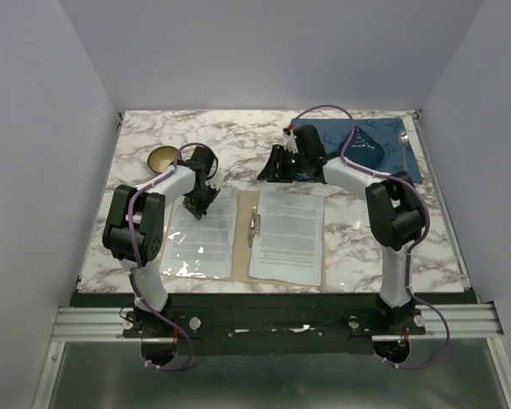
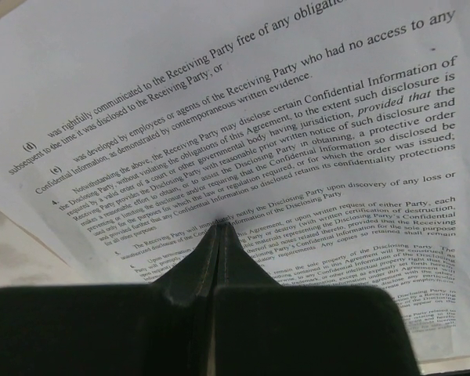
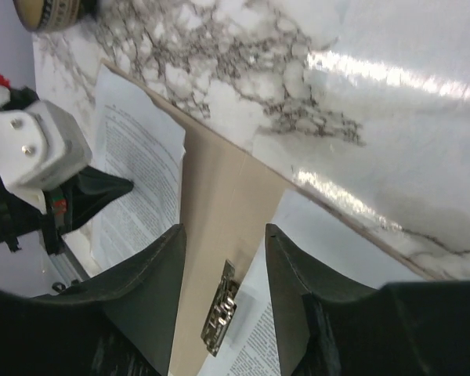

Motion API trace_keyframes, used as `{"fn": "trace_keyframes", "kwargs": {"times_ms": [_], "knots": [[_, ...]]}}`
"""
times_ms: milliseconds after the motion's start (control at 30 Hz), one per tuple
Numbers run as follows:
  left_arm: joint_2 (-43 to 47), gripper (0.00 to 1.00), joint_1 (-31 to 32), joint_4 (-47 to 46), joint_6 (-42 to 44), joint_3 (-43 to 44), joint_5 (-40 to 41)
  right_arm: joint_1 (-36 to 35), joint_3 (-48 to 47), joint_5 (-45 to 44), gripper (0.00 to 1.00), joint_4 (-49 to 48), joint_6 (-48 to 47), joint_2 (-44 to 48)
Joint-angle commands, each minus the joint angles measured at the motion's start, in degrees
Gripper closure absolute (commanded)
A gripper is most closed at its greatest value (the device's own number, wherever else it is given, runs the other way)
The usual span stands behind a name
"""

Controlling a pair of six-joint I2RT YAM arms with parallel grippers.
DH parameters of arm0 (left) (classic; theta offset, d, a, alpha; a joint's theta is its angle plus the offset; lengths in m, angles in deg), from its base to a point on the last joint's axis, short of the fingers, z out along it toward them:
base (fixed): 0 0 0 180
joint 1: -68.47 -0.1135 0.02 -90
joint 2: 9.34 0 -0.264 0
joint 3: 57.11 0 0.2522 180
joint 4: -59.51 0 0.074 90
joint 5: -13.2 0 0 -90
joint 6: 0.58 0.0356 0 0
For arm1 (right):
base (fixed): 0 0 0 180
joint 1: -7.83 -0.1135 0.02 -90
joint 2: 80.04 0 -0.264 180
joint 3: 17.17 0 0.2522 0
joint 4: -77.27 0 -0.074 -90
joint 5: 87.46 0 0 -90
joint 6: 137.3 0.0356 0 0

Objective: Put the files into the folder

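The tan folder (image 1: 244, 249) lies open in front of the arms, its metal clip (image 1: 254, 226) along the spine. One white printed sheet (image 1: 200, 243) lies on the left leaf and another (image 1: 288, 234) on the right leaf. My left gripper (image 1: 200, 204) is shut, its tips pressed down on the left sheet (image 2: 298, 117); the wrist view shows the closed tips (image 2: 219, 229) touching the text. My right gripper (image 1: 271, 173) is open and empty, above the folder's far edge. In its wrist view the jaws (image 3: 223, 231) stand either side of the spine (image 3: 219, 196) and clip (image 3: 222, 317).
A blue cloth placemat (image 1: 404, 153) lies at the back right with a dark blue cone-shaped object (image 1: 364, 146) on it. A small gold bowl (image 1: 162, 158) sits at the back left, also in the right wrist view (image 3: 51, 12). The table is white marble.
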Motion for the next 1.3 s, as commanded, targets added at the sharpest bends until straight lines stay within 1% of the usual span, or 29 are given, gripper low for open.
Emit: {"fn": "trace_keyframes", "kwargs": {"times_ms": [0,33,133,167,333,400,567,833,867,1267], "knots": [[-0.9,0.99,-1.0,-1.6,1.3,-2.5,2.2,0.2,-8.8,-7.6,0.48,9.2,-1.9,-4.7],[-0.9,0.99,-1.1,-1.7,1.3,-2.7,2.1,0.2,-10.3,-8.2,0.48,10.8,-1.8,-6.3],[-0.6,0.99,-1.1,-1.9,1.2,-3.1,1.7,0.2,-13.1,-9.7,0.57,15.2,-1.2,-8.1],[-0.7,0.99,-1.1,-2.0,1.2,-3.2,1.7,0.1,-13.3,-9.9,0.62,15.8,-1.0,-8.8],[-0.4,0.99,-1.1,-1.9,1.1,-3.6,1.2,-0.6,-13.5,-12.0,0.66,18.1,-0.8,-9.7],[-0.2,0.99,-1.1,-1.9,1.1,-3.7,1.2,-0.7,-13.6,-12.5,0.71,18.4,-0.5,-10.1],[0.3,1.00,-1.1,-2.0,1.1,-4.1,1.2,-1.0,-15.4,-14.9,0.77,19.9,-0.5,-10.7],[0.7,1.00,-1.1,-1.5,1.0,-3.8,1.2,-2.3,-16.9,-16.7,0.81,21.3,-0.8,-11.9],[0.8,1.00,-1.1,-1.5,1.1,-3.8,-0.1,-2.5,-16.9,-16.9,0.81,21.5,-0.8,-12.3],[1.2,1.00,-1.1,-1.5,1.2,-4.1,0.0,-4.3,-17.1,-16.2,0.82,21.9,-0.8,-13.0]]}}
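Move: The folder's far edge, near the top corner of the right-hand file, lies right beneath the right hand, about 7 cm down. From that hand, the file's middle is some 14 cm back and 6 cm right, the metal clip 11 cm back and 4 cm left. The left hand is already down on the left-hand file, whose middle is 5 cm back and 1 cm right of it; the edge is 8 cm ahead and 21 cm right of this hand. The folder's far edge is met from just outside: the right hand swings forward about 3.5 cm, then sinks and draws back and somewhat right, ending some 6 cm lower. Its fingers close most of the way and tilt about 20 degrees steeper. Once low, it edges back and left, its tips against the folder's edge, while the left hand keeps its shut fingertips on the left-hand file. ##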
